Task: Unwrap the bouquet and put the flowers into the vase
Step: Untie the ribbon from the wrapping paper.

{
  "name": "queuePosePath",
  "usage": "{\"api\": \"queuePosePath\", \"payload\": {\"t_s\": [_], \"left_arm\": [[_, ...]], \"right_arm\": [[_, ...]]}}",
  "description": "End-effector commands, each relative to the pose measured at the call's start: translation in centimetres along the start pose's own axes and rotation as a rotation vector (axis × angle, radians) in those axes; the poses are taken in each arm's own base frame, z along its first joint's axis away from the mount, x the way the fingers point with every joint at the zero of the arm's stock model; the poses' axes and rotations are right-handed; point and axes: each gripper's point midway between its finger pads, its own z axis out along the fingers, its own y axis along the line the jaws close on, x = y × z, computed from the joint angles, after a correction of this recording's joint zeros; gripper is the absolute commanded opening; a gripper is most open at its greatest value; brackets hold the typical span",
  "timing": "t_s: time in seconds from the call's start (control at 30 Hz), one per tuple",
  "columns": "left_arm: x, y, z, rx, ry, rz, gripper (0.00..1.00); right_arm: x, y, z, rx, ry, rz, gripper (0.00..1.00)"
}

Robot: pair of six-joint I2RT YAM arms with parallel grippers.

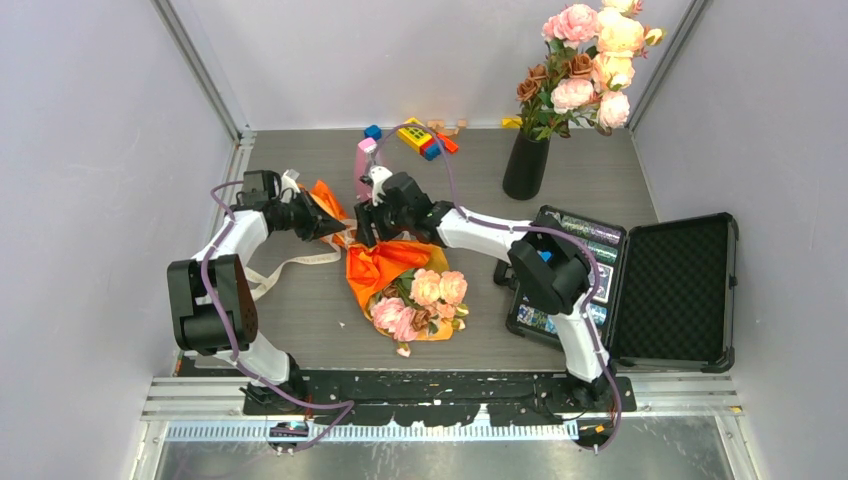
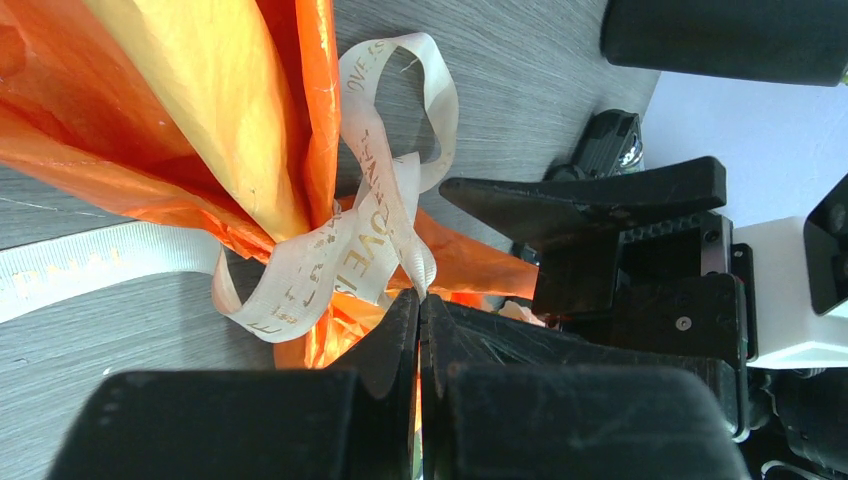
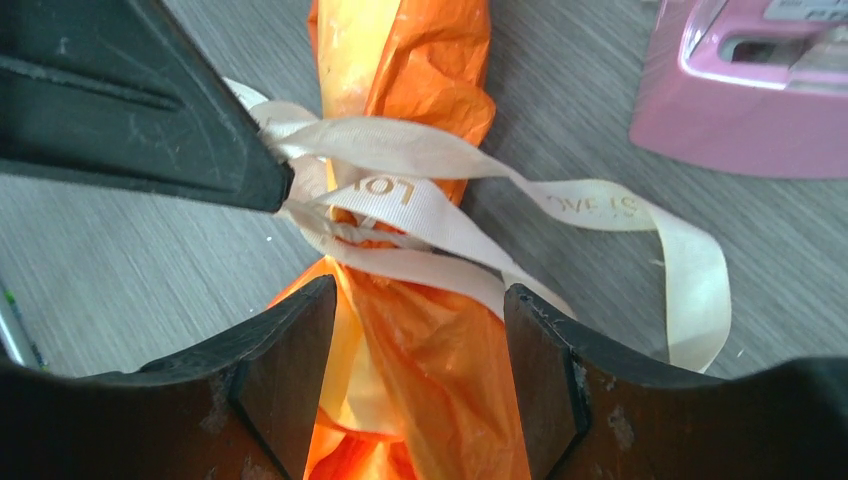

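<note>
The bouquet (image 1: 405, 285) lies mid-table, its orange paper (image 3: 425, 360) tied at the neck by a cream ribbon (image 3: 400, 200). Pink and peach flowers (image 1: 425, 300) stick out of its near end. My left gripper (image 2: 420, 298) is shut on a strand of the ribbon (image 2: 350, 250) beside the knot. Just below that knot, my right gripper (image 3: 420, 292) stands open with its fingers either side of the paper neck. In the top view the left gripper (image 1: 335, 222) and right gripper (image 1: 362, 226) meet at the bouquet's far end. The black vase (image 1: 526, 165) stands at the back right, holding other roses.
A pink metronome (image 1: 366, 165) stands just behind the grippers. Coloured toy blocks (image 1: 425, 138) lie along the back wall. An open black case (image 1: 672, 290) and a dark tray (image 1: 575, 255) fill the right side. A loose ribbon tail (image 1: 290, 262) trails left.
</note>
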Motion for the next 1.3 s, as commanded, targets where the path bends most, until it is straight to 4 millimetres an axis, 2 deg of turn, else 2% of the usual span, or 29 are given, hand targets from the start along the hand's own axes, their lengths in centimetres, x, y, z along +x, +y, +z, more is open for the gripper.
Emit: {"api": "queuePosePath", "payload": {"t_s": [0.0, 0.17, 0.2, 0.3, 0.53, 0.6, 0.63, 0.67, 0.7, 0.73, 0.77, 0.8, 0.83, 0.87, 0.9, 1.03, 1.13, 1.23, 1.27], "left_arm": [[-0.8, -2.1, -1.1, 0.07, -0.035, 0.039, 0.0], [-0.7, -2.1, -1.0, 0.073, -0.03, 0.035, 0.0], [-0.7, -2.1, -1.0, 0.071, -0.031, 0.034, 0.0], [-0.8, -2.0, -0.9, 0.069, -0.031, 0.032, 0.0], [-0.8, -2.0, -0.8, 0.071, -0.028, 0.029, 0.0], [-0.9, -1.9, -0.8, 0.069, -0.029, 0.027, 0.0], [-0.8, -1.8, -0.8, 0.067, -0.028, 0.025, 0.0], [-0.9, -1.8, -0.7, 0.065, -0.029, 0.024, 0.0], [-0.9, -1.7, -0.8, 0.065, -0.03, 0.023, 0.0], [-1.0, -1.7, -0.8, 0.065, -0.032, 0.022, 0.0], [-1.0, -1.7, -0.8, 0.064, -0.034, 0.021, 0.0], [-1.2, -1.6, -0.9, 0.061, -0.038, 0.019, 0.0], [-1.2, -1.5, -1.0, 0.061, -0.042, 0.019, 0.0], [-1.3, -1.5, -1.1, 0.062, -0.044, 0.019, 0.0], [-1.3, -1.5, -1.1, 0.062, -0.047, 0.017, 0.0], [-1.4, -1.4, -1.1, 0.061, -0.048, 0.015, 0.0], [-1.4, -1.4, -1.2, 0.062, -0.049, 0.015, 0.0], [-1.3, -1.4, -1.2, 0.062, -0.048, 0.014, 0.0], [-1.3, -1.4, -1.2, 0.063, -0.049, 0.015, 0.0]], "right_arm": [[-4.4, 0.6, 0.5, -0.022, -0.119, -0.089, 0.68], [-4.5, 0.3, 1.2, -0.017, -0.105, -0.15, 0.67], [-3.6, 0.2, 1.5, -0.024, -0.073, -0.153, 0.67], [-3.2, 0.4, 2.0, -0.047, -0.047, -0.184, 0.66], [-1.8, 0.8, 2.8, -0.099, 0.011, -0.207, 0.56], [-2.0, 0.9, 2.9, -0.1, 0.01, -0.209, 0.41], [-2.2, 0.7, 2.8, -0.087, 0.005, -0.208, 0.25], [-2.1, 0.5, 2.7, -0.075, 0.005, -0.205, 0.18], [-3.1, 0.3, 2.3, -0.047, -0.026, -0.207, 0.06], [-2.6, -0.1, 2.1, -0.025, -0.023, -0.194, 0.03], [-4.3, -0.5, 1.2, 0.021, -0.079, -0.195, 0.01], [-3.5, -1.1, 0.8, 0.05, -0.073, -0.182, 0.01], [-5.5, -1.4, -0.5, 0.098, -0.135, -0.182, 0.0], [-4.7, -2.0, -1.0, 0.126, -0.13, -0.172, 0.0], [-6.4, -2.6, -2.4, 0.19, -0.186, -0.165, 0.0], [-7.0, -4.9, -6.5, 0.358, -0.238, -0.136, 0.0], [-6.7, -6.6, -9.3, 0.472, -0.251, -0.12, 0.0], [-5.5, -8.0, -11.1, 0.558, -0.234, -0.108, 0.0], [-6.0, -8.6, -12.1, 0.595, -0.252, -0.099, 0.0]]}}
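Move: The ribbon strand standing out from the knot lies close ahead of the right hand's open fingers: about 2 cm forward, 2 cm left and 3 cm down. The knot is roughly 3 cm to that hand's left, 1 cm back and 4 cm below; the pink metronome stands some 10 cm forward and 2 cm right; the blossoms lie about 15 cm back and 11 cm right. From the left hand, the strand is about 3 cm forward, 2 cm right. The ribbon strand beside the knot is pinched by the right hand, which edges forward and left, dips about 2 cm and shuts its fingers on it, then pulls it away from the knot, some 11 cm right and 7 cm up, turning about 25 degrees clockwise. The left hand stays put, keeping its own pinch on another strand. ##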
